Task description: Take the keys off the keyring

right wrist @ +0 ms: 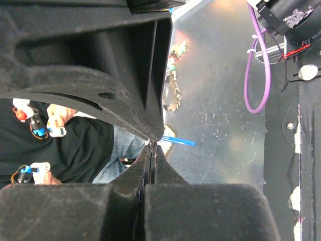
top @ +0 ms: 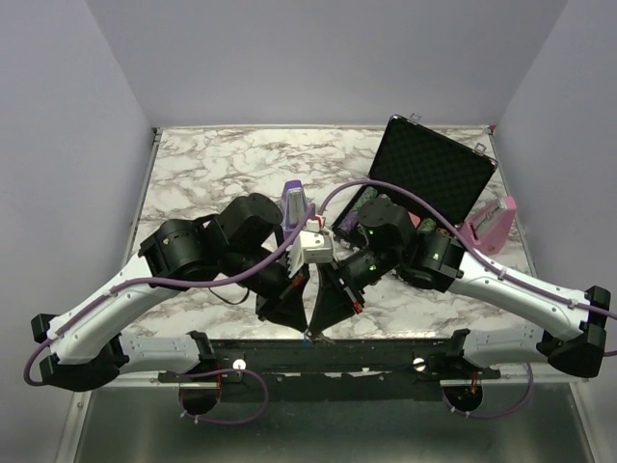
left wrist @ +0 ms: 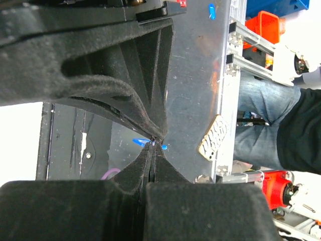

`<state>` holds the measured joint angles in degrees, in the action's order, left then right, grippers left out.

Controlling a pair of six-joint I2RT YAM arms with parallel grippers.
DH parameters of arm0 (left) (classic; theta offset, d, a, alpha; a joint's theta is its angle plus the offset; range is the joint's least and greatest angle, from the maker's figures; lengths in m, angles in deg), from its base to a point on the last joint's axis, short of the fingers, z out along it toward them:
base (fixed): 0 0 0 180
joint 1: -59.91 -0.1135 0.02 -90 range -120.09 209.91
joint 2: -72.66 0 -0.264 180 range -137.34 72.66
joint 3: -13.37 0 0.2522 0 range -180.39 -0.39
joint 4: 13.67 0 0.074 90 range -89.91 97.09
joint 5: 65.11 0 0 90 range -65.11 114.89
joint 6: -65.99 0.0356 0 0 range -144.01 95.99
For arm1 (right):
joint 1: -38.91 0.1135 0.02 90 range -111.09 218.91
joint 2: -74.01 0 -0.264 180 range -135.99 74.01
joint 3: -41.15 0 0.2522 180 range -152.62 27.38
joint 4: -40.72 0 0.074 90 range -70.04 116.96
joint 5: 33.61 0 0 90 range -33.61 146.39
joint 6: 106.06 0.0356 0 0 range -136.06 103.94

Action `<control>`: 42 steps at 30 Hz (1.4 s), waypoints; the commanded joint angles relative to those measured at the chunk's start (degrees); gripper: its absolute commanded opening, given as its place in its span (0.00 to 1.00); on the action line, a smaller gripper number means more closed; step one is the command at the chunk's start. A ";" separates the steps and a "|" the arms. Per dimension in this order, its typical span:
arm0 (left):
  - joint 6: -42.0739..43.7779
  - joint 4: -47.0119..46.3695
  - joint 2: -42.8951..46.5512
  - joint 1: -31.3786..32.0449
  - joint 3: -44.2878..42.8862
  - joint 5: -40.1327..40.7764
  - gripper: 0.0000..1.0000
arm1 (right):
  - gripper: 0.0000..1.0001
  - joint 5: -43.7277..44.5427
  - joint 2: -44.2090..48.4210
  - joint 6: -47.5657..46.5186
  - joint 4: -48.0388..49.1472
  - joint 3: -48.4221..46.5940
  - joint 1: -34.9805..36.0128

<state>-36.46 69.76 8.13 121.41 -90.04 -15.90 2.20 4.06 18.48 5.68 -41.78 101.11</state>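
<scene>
My left gripper [top: 303, 330] and right gripper [top: 315, 331] meet tip to tip high above the table's front edge, both shut. In the left wrist view my left gripper [left wrist: 152, 146] points up against the right gripper's fingertips [left wrist: 159, 133]. A tiny silver metal piece [left wrist: 152, 143] glints where they touch. The right wrist view has the same pinch: the right gripper [right wrist: 152, 146], a silver speck [right wrist: 152, 142], the left gripper's fingertips [right wrist: 156, 134] above. Whether that speck is the keys or the keyring I cannot tell; the rest is hidden between the pads.
A purple metronome [top: 294, 203] stands behind the arms at mid-table. An open black case [top: 436, 164] lies at the back right, a pink object [top: 495, 224] beside it. A blue stick [right wrist: 178, 140] juts out from between the grippers' fingertips. A person sits beyond the frame [left wrist: 281, 125].
</scene>
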 commanded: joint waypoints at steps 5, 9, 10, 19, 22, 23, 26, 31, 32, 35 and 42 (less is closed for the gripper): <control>-1.61 -4.10 2.30 0.64 -3.43 7.74 0.21 | 0.01 5.50 1.48 -0.88 1.77 -0.97 0.21; -4.60 -5.15 6.51 0.64 -2.55 13.54 0.58 | 0.00 7.17 3.59 0.08 3.08 0.17 0.12; -5.47 -5.42 7.83 0.64 -2.38 14.51 0.64 | 0.01 7.78 4.12 0.35 3.43 0.35 0.12; -17.06 -15.42 23.99 0.64 6.13 31.89 0.79 | 0.01 20.15 8.51 3.50 8.35 2.45 0.21; -23.30 -24.90 31.29 0.64 13.77 36.65 0.79 | 0.01 24.30 9.75 6.58 14.93 5.00 0.21; -25.76 -27.80 34.27 0.64 17.62 38.58 0.78 | 0.01 24.75 9.92 7.89 17.39 6.22 0.21; -32.27 -34.85 41.04 0.64 25.11 42.46 0.76 | 0.01 25.72 10.89 11.23 25.55 9.30 0.21; -36.59 -33.90 43.96 0.64 27.16 43.78 0.70 | 0.01 28.08 12.73 14.40 37.95 16.16 0.12; -37.03 -33.38 44.05 0.64 27.07 44.13 0.70 | 0.01 28.35 12.82 15.45 41.28 17.73 0.21; -37.91 -31.79 43.71 0.64 26.10 44.58 0.69 | 0.01 29.23 13.61 17.65 47.97 21.43 0.21; -37.48 -27.04 41.25 0.64 22.68 48.09 0.79 | 0.01 31.96 16.69 20.65 54.66 26.62 0.82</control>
<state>-73.00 39.77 51.28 121.89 -64.40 27.92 31.22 18.26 36.65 50.90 -17.26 101.22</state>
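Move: The keyring, its key hanging, sits right between the meeting fingertips: about 1 cm to the right of and 1 cm below the left hand, and about 1 cm to the left of and 1 cm below the right hand. From the right hand the purple grater stands some 38 cm ahead and 3 cm left, the chip case about 34 cm ahead and 20 cm right, both nearly 30 cm below. Left hand opens off the keyring, going 13 cm left, up and forward; right carries it forward and up. ##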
